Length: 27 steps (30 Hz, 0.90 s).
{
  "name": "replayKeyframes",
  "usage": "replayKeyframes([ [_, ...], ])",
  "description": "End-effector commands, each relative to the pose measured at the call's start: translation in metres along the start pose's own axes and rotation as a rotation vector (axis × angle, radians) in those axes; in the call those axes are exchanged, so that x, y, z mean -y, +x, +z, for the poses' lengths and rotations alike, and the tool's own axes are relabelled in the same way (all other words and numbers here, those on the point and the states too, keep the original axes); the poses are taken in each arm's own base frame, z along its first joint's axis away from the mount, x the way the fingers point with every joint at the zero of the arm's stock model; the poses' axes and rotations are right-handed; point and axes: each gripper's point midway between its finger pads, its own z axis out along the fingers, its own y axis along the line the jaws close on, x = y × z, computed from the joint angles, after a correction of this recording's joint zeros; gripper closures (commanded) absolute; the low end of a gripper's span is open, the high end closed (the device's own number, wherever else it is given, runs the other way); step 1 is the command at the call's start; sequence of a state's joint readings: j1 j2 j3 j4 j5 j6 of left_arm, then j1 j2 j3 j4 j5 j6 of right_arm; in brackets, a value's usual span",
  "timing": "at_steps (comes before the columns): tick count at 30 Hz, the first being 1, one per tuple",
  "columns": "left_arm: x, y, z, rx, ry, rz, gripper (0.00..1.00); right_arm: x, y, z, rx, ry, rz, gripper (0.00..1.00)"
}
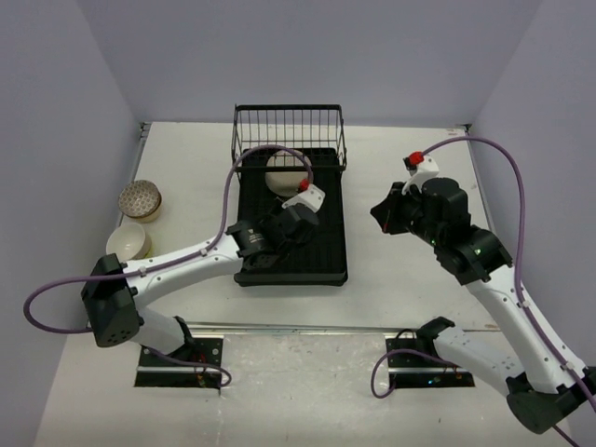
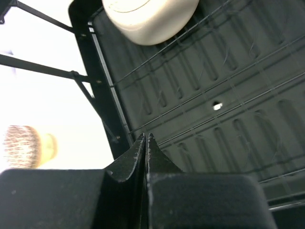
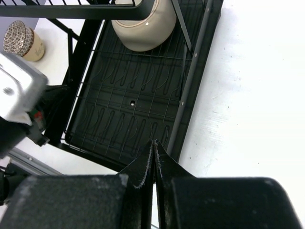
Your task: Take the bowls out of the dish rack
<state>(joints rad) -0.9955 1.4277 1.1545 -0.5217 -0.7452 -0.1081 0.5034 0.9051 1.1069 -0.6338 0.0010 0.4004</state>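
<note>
The black dish rack (image 1: 321, 251) lies mid-table with a wire basket (image 1: 289, 126) at its far end. One cream bowl (image 1: 284, 175) leans inside near the basket, also seen in the left wrist view (image 2: 152, 19) and the right wrist view (image 3: 143, 28). A net-patterned bowl (image 1: 140, 199) and a cream bowl (image 1: 128, 242) stand on the table left of the rack. My left gripper (image 2: 145, 136) hovers shut and empty over the rack floor (image 2: 214, 71) by its left rim. My right gripper (image 3: 154, 143) is shut and empty, above the table right of the rack.
The patterned bowl (image 2: 21, 145) shows left of the rack rim in the left wrist view and at the top left of the right wrist view (image 3: 19, 36). Grey walls close the table on three sides. The left arm (image 1: 186, 265) stretches across the rack's near left corner.
</note>
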Motion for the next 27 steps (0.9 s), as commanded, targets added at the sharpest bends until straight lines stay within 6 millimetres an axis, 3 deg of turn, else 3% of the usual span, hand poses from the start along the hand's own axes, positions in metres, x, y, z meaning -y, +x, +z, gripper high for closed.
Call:
replayKeyframes([
  [1, -0.014, 0.003, -0.006, -0.007, -0.179, 0.172, 1.00, -0.004, -0.004, -0.002, 0.013, -0.039, 0.004, 1.00],
  [4, 0.004, 0.012, 0.001, -0.007, -0.235, 0.401, 1.00, -0.005, -0.007, -0.003, 0.004, -0.038, -0.006, 1.00],
  [10, 0.032, 0.015, 0.014, 0.009, -0.263, 0.622, 1.00, -0.004, -0.010, -0.006, -0.008, -0.027, -0.033, 1.00],
  [18, 0.050, 0.014, 0.040, 0.025, -0.293, 0.801, 1.00, -0.001, -0.001, -0.008, -0.030, -0.034, -0.033, 1.00],
  [21, 0.065, 0.004, 0.052, 0.101, -0.239, 0.778, 1.00, -0.003, 0.000, -0.009, -0.041, -0.038, -0.026, 1.00],
  [24, 0.066, 0.003, 0.059, 0.142, -0.198, 0.817, 1.00, -0.003, -0.001, -0.011, -0.043, -0.039, -0.037, 1.00],
  [25, 0.064, -0.006, 0.060, 0.185, -0.188, 0.806, 1.00, -0.002, -0.001, -0.011, -0.050, -0.037, -0.048, 1.00],
  [27, 0.050, -0.005, 0.067, 0.186, -0.209, 0.776, 1.00, -0.002, -0.005, -0.011, -0.048, -0.031, -0.058, 1.00],
])
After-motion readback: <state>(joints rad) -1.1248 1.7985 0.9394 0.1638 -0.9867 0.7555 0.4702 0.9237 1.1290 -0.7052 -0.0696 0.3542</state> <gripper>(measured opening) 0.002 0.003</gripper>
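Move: The last bowl, the large cream one at the back of the dish rack, lies about 20 cm ahead of the left hand, 4 cm to its right and roughly 10 cm lower. The raised wire shelf is centred some 6 cm beyond the bowl, near the hand's own height; the rack's drain hole is about 11 cm ahead of the hand, 5 cm right and 16 below. From the right hand the bowl is some 24 cm ahead, 24 left and 20 below. Still touching nothing, the left hand heads down over the emptied front of the rack to come at the cream bowl from lower, sinking about 8 cm and drifting some 4 cm right. It first eases back a little, then turns forward. Meanwhile the wrist rolls about 45 degrees, its left side rising, the shut fingers pointing forward and levelling slightly. ##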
